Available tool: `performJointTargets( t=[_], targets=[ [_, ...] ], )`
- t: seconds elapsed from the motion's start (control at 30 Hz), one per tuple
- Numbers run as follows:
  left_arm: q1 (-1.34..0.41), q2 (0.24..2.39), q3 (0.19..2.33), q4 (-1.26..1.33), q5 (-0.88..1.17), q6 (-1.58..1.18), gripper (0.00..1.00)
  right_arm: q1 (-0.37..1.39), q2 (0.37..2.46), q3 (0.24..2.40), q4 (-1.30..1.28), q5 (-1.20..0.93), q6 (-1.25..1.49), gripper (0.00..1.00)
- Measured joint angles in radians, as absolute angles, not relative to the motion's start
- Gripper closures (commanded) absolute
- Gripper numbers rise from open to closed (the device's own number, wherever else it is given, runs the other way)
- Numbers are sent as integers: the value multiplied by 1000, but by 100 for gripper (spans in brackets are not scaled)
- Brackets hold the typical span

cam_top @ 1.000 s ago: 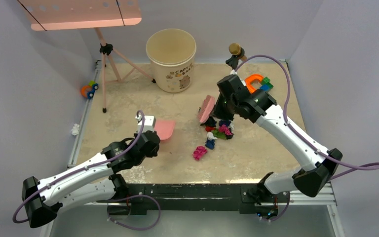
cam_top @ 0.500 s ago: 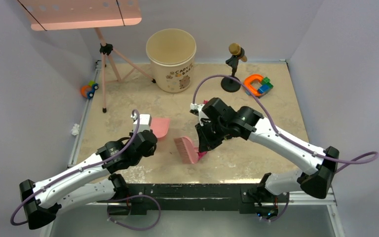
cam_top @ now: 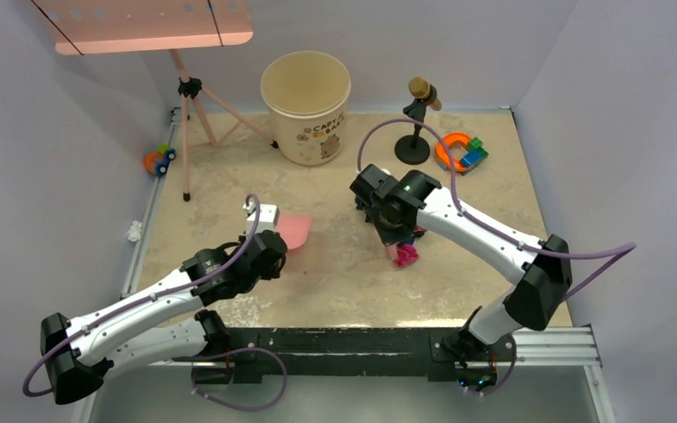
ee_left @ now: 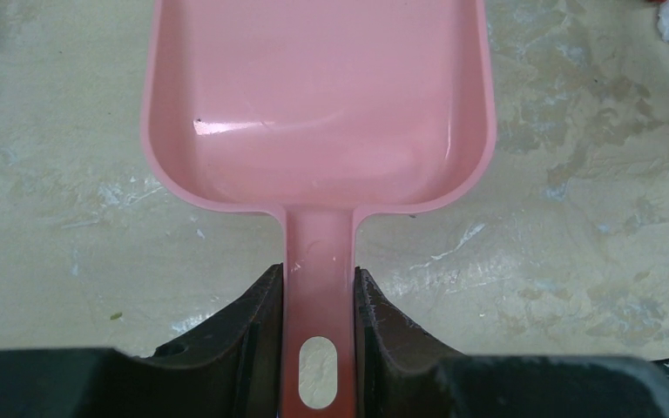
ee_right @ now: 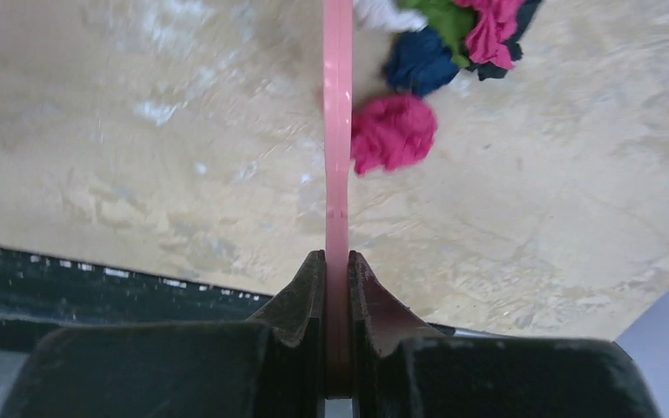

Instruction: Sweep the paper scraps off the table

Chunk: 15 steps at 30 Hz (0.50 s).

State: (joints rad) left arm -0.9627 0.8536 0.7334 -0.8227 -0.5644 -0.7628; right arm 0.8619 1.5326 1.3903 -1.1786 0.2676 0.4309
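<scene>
My left gripper (ee_left: 318, 274) is shut on the handle of a pink dustpan (ee_left: 318, 104), which is held empty above the beige table (cam_top: 335, 282). In the top view the dustpan (cam_top: 294, 231) sits left of centre. My right gripper (ee_right: 337, 257) is shut on the thin pink brush handle (ee_right: 337, 131), seen edge-on. The paper scraps lie just right of the brush: a magenta wad (ee_right: 392, 132), a dark blue one (ee_right: 422, 61), green (ee_right: 440, 17) and more magenta (ee_right: 492, 30). From above, the scraps (cam_top: 405, 256) peek out under the right gripper (cam_top: 397, 236); the brush head is hidden.
At the back stand a cream bucket (cam_top: 306, 106), a microphone on a stand (cam_top: 416, 123), and orange-blue-green toy blocks (cam_top: 460, 152). A pink tripod (cam_top: 192, 115) and a small toy (cam_top: 159, 160) are at the back left. The dark front frame (cam_top: 344, 339) edges the table.
The right arm swung the brush out to the front left and came back right. The loose magenta wad now lies beside the pile under it. The dustpan has barely shifted.
</scene>
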Motion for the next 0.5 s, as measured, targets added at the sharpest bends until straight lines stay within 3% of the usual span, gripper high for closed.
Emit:
performJointTargets(
  t=[0.33,0.5],
  targets=[
    [-963,867,697,-670,-332,-624,100,773,1370,1585,-1174,264,397,100],
    [-990,947,695,-592,-185,-558,100,702,1398,1604,-1240,459,429,100]
  ],
)
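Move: The right hand holds the brush, its bristles down by the loose pink scrap, which lies about 2 cm ahead, 3 cm right and 13 cm below that hand. The scrap pile centres about 9 cm ahead and 1 cm right of the hand, with the blue scrap some 5 cm ahead and 5 cm right. From the left hand, holding the dustpan, the pile is about 12 cm ahead and 29 cm right, the pink scrap some 4 cm ahead and 32 cm right, both 12 cm lower. The right hand takes the brush up off the pink scrap, rising almost 12 cm while easing forward, then swings right over the pile's right side, ending about 5 cm farther out and as much to the right, the bristles tipping up and forward and the hand just starting to sink. Meanwhile the left hand, keeping its grip on the dustpan handle, speeds up to the right towards the pink scrap by about 8 cm, drawing back and sinking a little as it turns the pan some 25 degrees clockwise. ##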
